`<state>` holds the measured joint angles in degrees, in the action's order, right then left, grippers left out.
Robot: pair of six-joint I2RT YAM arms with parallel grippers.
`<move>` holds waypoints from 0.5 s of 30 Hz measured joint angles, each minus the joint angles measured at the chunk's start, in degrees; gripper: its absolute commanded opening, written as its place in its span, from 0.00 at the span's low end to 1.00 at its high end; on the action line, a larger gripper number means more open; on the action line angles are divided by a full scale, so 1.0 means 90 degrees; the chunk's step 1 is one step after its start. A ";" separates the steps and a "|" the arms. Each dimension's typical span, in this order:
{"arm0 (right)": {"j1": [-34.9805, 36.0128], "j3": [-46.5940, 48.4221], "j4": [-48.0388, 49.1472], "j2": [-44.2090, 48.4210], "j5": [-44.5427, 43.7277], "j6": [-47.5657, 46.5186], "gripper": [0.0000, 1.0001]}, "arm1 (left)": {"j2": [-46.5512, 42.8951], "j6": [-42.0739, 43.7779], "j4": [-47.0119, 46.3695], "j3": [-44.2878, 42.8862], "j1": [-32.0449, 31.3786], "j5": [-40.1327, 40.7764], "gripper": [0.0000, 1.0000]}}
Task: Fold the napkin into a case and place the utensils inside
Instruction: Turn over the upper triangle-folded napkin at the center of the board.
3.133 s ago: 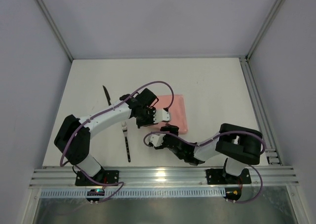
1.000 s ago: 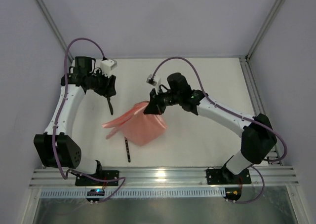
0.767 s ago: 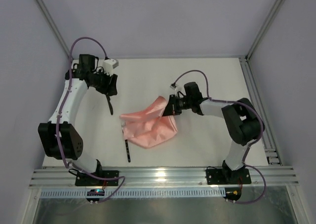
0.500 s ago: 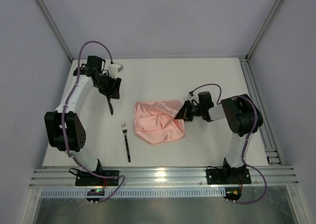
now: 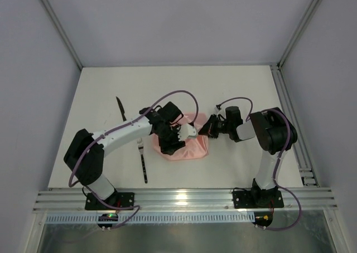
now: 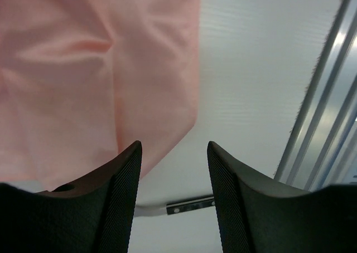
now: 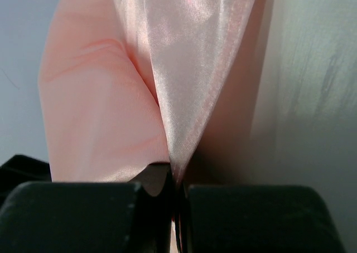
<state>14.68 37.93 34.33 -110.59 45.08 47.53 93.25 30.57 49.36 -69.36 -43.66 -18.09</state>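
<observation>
The pale-pink napkin (image 5: 192,148) lies crumpled and partly folded at the table's middle. It fills the upper left of the left wrist view (image 6: 83,86) and most of the right wrist view (image 7: 100,108). My right gripper (image 5: 207,128) (image 7: 177,180) is shut on the napkin's right edge, pinching a raised fold low over the table. My left gripper (image 5: 169,144) (image 6: 174,147) hovers open over the napkin's left part, with nothing between its fingers (image 6: 125,197). The fork (image 5: 143,163) (image 6: 189,206) lies left of the napkin. The black knife (image 5: 120,108) lies farther back on the left.
Aluminium rails run along the near edge (image 5: 184,197) (image 6: 323,113) and the right side (image 5: 287,113) of the white table (image 5: 234,91). Grey walls close in the left, back and right.
My left arm has swung from the far left by the knife to over the napkin's left part. The napkin now lies more bunched, with the right gripper still shut on its right edge.
</observation>
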 measured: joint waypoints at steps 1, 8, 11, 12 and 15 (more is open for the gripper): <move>0.0000 -0.0024 0.0029 0.0010 -0.0017 0.0010 0.04 | -0.0002 0.0029 -0.0087 0.0000 -0.0189 -0.0180 0.53; 0.0002 -0.0194 0.0185 0.0097 -0.0121 0.0044 0.04 | 0.0680 -0.0357 -0.1110 -0.0408 -0.0474 -0.0532 0.53; 0.0010 -0.0250 0.0238 0.0124 -0.0143 0.0053 0.04 | 0.1241 -0.0636 -0.1477 -0.0658 -0.0447 -0.0760 0.51; 0.0010 -0.0257 0.0243 0.0131 -0.0146 0.0053 0.04 | 0.1375 -0.0714 -0.1535 -0.0716 -0.0440 -0.0884 0.51; 0.0010 -0.0274 0.0272 0.0136 -0.0160 0.0053 0.04 | 0.1685 -0.0882 -0.1554 -0.0903 -0.0440 -0.1214 0.51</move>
<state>14.76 35.46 36.77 -109.36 43.64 48.01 108.42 22.63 35.38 -77.49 -47.62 -29.02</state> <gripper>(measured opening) 0.042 0.511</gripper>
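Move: The napkin's near-right corner lies some 14 cm to the right of the open left hand, about 2 cm back and 8 cm below. The napkin end pinched by the right hand is about 14 cm right, 8 cm ahead and 7 cm below the left hand; the fork is some 11 cm left, 5 cm back. From the right hand, that near-right corner is about 9 cm back, roughly level sideways. The half-open left hand sweeps about 10 cm right over the napkin towards its near-right corner, sinking late. ##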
